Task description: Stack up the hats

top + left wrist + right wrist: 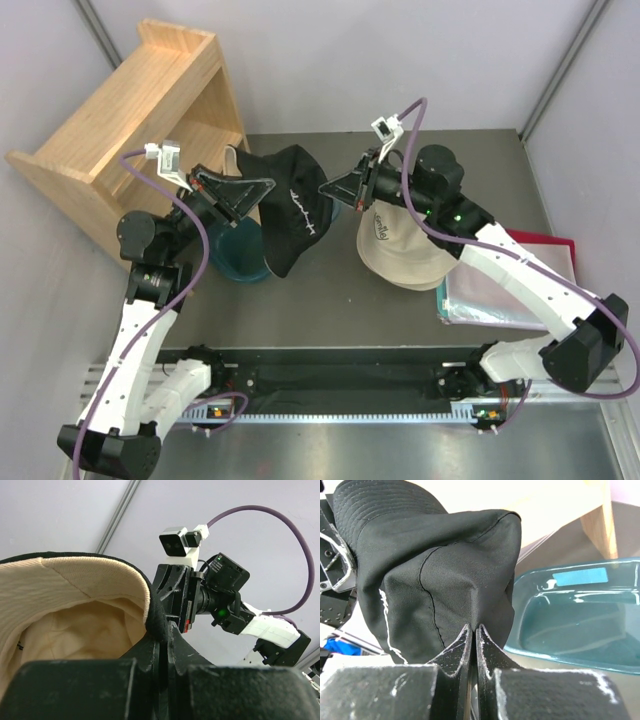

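Observation:
A black hat (292, 208) with white lettering hangs stretched between my two grippers, above the table. My left gripper (262, 188) is shut on its left brim. In the left wrist view the gripper (167, 630) pinches the black edge, and the hat's cream inside (75, 630) faces the camera. My right gripper (324, 189) is shut on the hat's right side. In the right wrist view the gripper (473, 628) is closed on the black fabric (445, 580). A cream-beige hat (400, 252) lies on the table under my right arm, partly hidden by it.
A teal tub (232, 258) stands under the black hat's left part and also shows in the right wrist view (580, 625). A wooden shelf (130, 120) stands at the back left. A clear bag on a red folder (500, 295) lies at the right.

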Controlling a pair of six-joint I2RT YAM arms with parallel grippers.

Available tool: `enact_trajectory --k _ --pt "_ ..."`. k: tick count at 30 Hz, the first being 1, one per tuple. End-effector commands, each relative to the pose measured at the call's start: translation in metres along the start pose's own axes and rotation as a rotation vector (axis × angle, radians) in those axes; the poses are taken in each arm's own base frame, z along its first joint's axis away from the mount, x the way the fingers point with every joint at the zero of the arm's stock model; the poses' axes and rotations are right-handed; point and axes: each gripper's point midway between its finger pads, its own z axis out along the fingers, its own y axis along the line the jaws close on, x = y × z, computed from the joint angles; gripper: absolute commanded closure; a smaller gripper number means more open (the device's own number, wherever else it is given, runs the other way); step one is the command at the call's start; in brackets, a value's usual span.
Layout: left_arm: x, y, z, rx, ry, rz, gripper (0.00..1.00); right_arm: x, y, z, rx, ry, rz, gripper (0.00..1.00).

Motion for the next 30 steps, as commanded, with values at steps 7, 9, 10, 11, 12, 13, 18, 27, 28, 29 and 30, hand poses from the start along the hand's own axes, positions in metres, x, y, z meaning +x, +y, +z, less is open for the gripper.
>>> enact_trajectory --k 7,9,10,11,12,13,18,27,28,29,30 --pt "-0.016 0.015 0.013 -0.067 -0.02 0.085 1.0 -0.079 0.026 -0.068 0.21 -0.2 -0.219 1.0" --pt "-0.009 0.016 0.022 -0.06 0.002 0.086 1.0 -0.092 0.021 -0.088 0.305 -0.241 -0.255 1.0" --pt "-0.006 0.017 0.035 -0.082 0.008 0.09 1.0 -0.104 0.027 -0.115 0.368 -0.282 -0.273 1.0" --pt "0.006 0.004 0.044 -0.04 0.039 0.109 1.0 -0.111 0.036 -0.129 0.369 -0.304 -0.296 1.0" --pt "0.008 0.001 0.056 -0.032 0.049 0.113 1.0 -0.115 0.037 -0.14 0.403 -0.314 -0.302 1.0" --pt "0.013 -0.003 0.064 -0.023 0.059 0.115 1.0 -0.121 0.036 -0.15 0.441 -0.335 -0.316 1.0" --pt "0.035 -0.028 0.109 0.088 0.103 0.073 1.0 -0.146 0.044 -0.206 0.593 -0.409 -0.356 1.0" --pt "0.086 -0.045 0.171 0.17 0.157 0.018 1.0 -0.157 0.044 -0.294 0.844 -0.481 -0.379 1.0" --pt "0.095 -0.049 0.175 0.18 0.172 0.006 1.0 -0.156 0.043 -0.3 0.866 -0.483 -0.383 1.0" --pt "0.107 -0.043 0.183 0.175 0.191 -0.002 1.0 -0.155 0.039 -0.304 0.894 -0.475 -0.384 1.0" --pt "0.113 -0.043 0.187 0.179 0.2 -0.007 1.0 -0.156 0.034 -0.314 0.951 -0.489 -0.376 1.0"
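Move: About 27 cm to the left hand's right, 3 cm farther out and 30 cm below it, stands the stack of beige hats for which the held black hat is meant; from the right hand the stack lies some 19 cm to the right, level with it and 22 cm down. The teal bin is roughly 7 cm ahead and 4 cm left of the left hand, 42 cm down. The folders lie about 23 cm to the right of the stack and 6 cm nearer. Swinging the black hat to the right from above the bin to above the stacked hats, both hands keep their pinch, the left on its brim and the right on its crown. The right hand leads, going about 24 cm right, rising 12 and drawing back slightly while yawing some 45 degrees clockwise; the left first eases 3 cm forward, then follows about 20 cm right, turning slightly clockwise. ##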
